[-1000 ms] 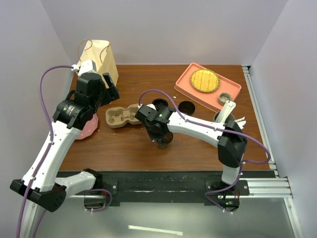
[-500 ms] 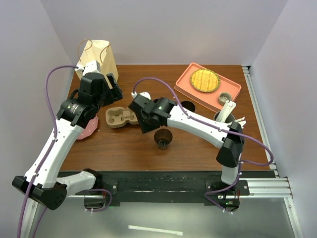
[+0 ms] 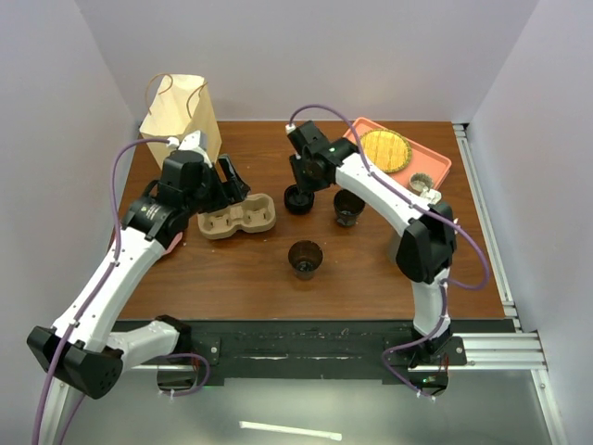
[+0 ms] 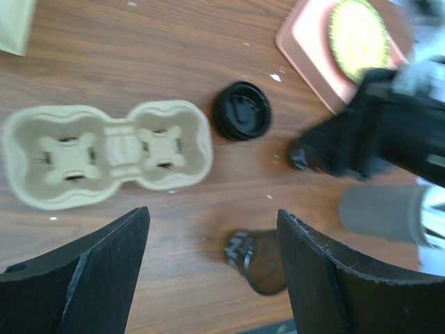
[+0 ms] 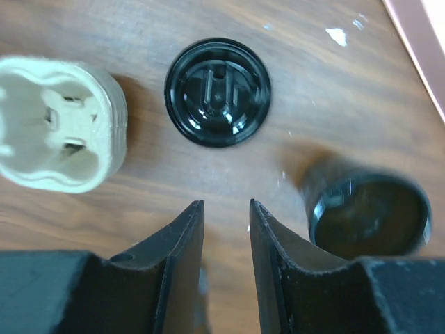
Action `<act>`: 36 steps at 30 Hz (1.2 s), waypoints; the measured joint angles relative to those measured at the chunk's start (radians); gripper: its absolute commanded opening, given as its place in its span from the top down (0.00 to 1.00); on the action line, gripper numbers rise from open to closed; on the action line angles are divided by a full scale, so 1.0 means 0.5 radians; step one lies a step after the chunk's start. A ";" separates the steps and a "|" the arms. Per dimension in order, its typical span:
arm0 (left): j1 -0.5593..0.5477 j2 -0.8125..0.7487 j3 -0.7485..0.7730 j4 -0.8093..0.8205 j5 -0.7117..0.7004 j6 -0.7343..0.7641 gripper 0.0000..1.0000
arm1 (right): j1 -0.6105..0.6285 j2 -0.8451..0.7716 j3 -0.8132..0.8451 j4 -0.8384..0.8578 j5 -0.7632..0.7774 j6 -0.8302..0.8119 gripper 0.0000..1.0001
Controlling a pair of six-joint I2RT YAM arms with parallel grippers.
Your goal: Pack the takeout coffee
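One takeout coffee cup (image 3: 306, 258), black and lidless, stands upright mid-table; in the left wrist view this cup (image 4: 261, 261) lies below and between my fingers. A second lidless black cup (image 3: 349, 206) (image 5: 368, 209) stands further back. A round black lid (image 3: 298, 198) (image 5: 217, 90) (image 4: 242, 120) lies flat on the table beside the tan carrier (image 3: 236, 215) (image 4: 104, 153) (image 5: 59, 125). My right gripper (image 3: 302, 184) (image 5: 226, 205) is moving high above the lid, open a little, holding nothing. My left gripper (image 3: 230, 178) (image 4: 212, 223) hangs wide open above the carrier.
A paper bag (image 3: 181, 111) stands at the back left. A pink tray (image 3: 435, 171) with a yellow round item (image 3: 384, 150) sits back right. A grey cup (image 4: 382, 212) stands near the right arm. A pink plate (image 3: 171, 243) shows under the left arm.
My right gripper opened, left the black cup standing mid-table and moved back over the lid. My left gripper shifted right, over the carrier.
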 measured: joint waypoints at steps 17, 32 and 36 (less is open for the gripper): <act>-0.006 -0.140 0.071 -0.008 0.224 -0.080 0.21 | 0.056 0.464 0.094 0.291 -0.353 -0.819 0.58; -0.014 -0.126 0.113 -0.077 0.220 -0.078 0.21 | 0.051 0.629 0.240 0.311 -0.230 -0.890 0.60; -0.021 -0.121 0.114 -0.080 0.215 -0.076 0.21 | 0.051 0.629 0.240 0.322 -0.230 -0.898 0.62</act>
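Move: The small stack of black lids lies about 6 cm ahead of the right hand, 4 cm to its left and 11 cm below. One cup stands some 13 cm to the right of the lids and 5 cm nearer the base; the other cup is about 21 cm back from them. The cup carrier's middle is roughly 16 cm left of the lids and 4 cm nearer. From the left hand the lids are about 8 cm ahead, 12 cm right and 20 cm below. The black lids are met from above: the right hand sinks about 10 cm, swinging left early and then easing forward, while turning some 25 degrees counter-clockwise. Its part-open fingers come to straddle the lids' near-left rim, one outside it and one over the inside, without closing on it. The left hand draws up about 4 cm and slightly back, still open. ##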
